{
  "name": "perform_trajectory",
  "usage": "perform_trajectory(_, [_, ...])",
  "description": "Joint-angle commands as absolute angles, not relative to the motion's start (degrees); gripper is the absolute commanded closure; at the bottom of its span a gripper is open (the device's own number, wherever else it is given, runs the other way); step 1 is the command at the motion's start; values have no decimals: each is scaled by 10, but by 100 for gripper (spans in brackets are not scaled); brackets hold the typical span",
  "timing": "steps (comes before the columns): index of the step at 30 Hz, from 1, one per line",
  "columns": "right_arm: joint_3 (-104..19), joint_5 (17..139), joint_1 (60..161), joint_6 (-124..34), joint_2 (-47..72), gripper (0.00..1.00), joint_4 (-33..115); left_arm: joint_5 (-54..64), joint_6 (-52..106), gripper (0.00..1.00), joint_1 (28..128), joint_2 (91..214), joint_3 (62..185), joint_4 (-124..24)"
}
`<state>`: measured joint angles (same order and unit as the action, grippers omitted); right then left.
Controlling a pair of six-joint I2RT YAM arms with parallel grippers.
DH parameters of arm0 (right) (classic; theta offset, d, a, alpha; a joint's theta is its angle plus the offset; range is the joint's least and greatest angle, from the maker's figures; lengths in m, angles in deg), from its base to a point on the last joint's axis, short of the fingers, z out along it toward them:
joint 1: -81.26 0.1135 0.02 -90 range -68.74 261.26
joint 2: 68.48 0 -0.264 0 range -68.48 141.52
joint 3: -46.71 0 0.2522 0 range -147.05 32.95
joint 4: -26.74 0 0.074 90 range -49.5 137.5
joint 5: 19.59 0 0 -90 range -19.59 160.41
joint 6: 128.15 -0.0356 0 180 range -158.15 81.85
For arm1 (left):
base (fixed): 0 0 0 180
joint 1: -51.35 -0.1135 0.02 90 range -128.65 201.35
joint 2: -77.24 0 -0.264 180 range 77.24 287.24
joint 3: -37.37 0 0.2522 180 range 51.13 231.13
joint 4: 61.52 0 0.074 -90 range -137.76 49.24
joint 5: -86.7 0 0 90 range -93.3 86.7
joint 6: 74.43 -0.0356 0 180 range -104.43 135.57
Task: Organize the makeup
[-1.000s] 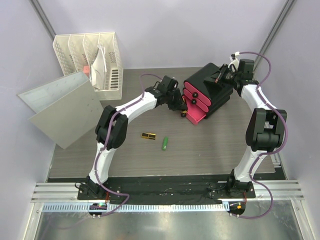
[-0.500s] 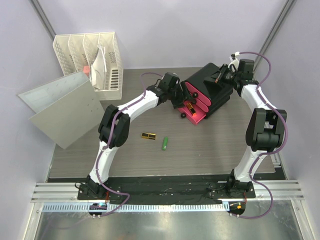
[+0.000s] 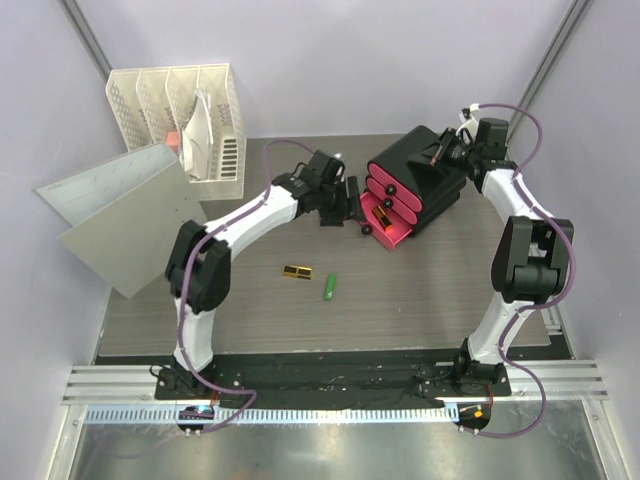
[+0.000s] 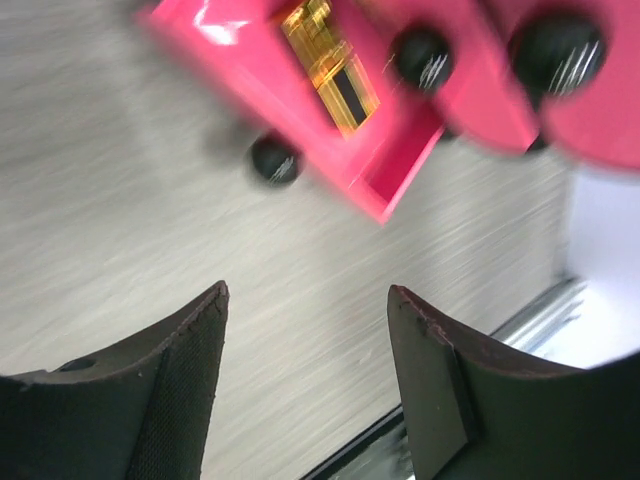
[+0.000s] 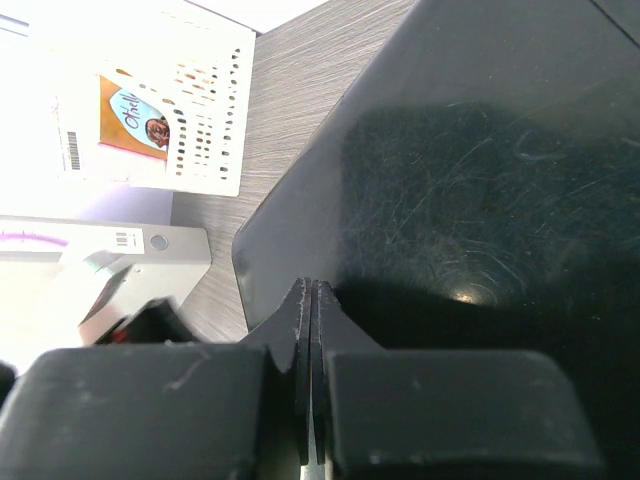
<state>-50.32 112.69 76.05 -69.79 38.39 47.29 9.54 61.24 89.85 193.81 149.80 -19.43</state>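
A gold-black lipstick (image 4: 330, 65) lies in the open pink bottom drawer (image 3: 388, 226) of the black organizer (image 3: 425, 175). My left gripper (image 3: 338, 205) is open and empty, just left of that drawer and low over the table; its fingertips (image 4: 210, 310) show bare wood between them. A second gold-black lipstick (image 3: 296, 272) and the green stick (image 3: 330, 287) lie on the table in front. My right gripper (image 3: 447, 155) is shut, its tips (image 5: 312, 290) resting on the organizer's black top (image 5: 470, 180). The other makeup is out of view.
A white file rack (image 3: 185, 115) stands at the back left, with a grey binder (image 3: 120, 215) leaning beside it. The drawer's black knob (image 4: 273, 160) sticks out toward my left gripper. A metal rail (image 3: 330, 395) runs along the near edge.
My left gripper went over the open drawer, left the lipstick in it, and has pulled back to the left, open. The right arm has not moved.
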Motion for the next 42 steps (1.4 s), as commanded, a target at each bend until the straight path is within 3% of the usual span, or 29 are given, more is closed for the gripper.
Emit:
perform_trajectory(1, [-449,1049,765,-650,445,99,641,38,508,35,896,1854,1445,-116])
perform_trajectory(11, [-447,1047,767,-649,447,99,641,8,455,34,918,1780,1330,-46])
perform_trajectory(30, [-438,1048,770,-647,445,99,641,13,457,45,1001,1911,1352,-43])
perform_trajectory(33, [-438,1048,770,-647,444,99,641,9,458,51,1001,1921,1354,-44])
perform_trajectory(36, [-437,1048,770,-646,443,99,641,14,456,70,1001,1929,1356,-44])
perform_trajectory(37, [-438,1049,770,-646,444,99,641,14,457,85,1001,1930,1359,-44])
perform_trajectory(39, [-438,1049,770,-646,444,99,641,12,457,100,1001,1928,1362,-44])
perform_trajectory(42, [-438,1049,770,-646,445,99,641,8,457,100,1001,1924,1377,-45])
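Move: From the left hand, the green tube lies about 14 cm back, 6 cm to the left and 12 cm below. The gold box still on the table is some 8 cm left of the tube and 4 cm farther out. The open bottom drawer sits about 7 cm right of the left hand and 2 cm ahead, 11 cm below. From the right hand, the tube is roughly 26 cm back, 25 cm left and 18 cm down. Bring the left gripper back some 14 cm from the drawer to the green tube, first swinging left, then edging right again as it sinks about 11 cm. Turn the fingers from slanting towards the drawer to nearly straight down, keep them open until they straddle the tube, then pinch it around its middle and stay low. ##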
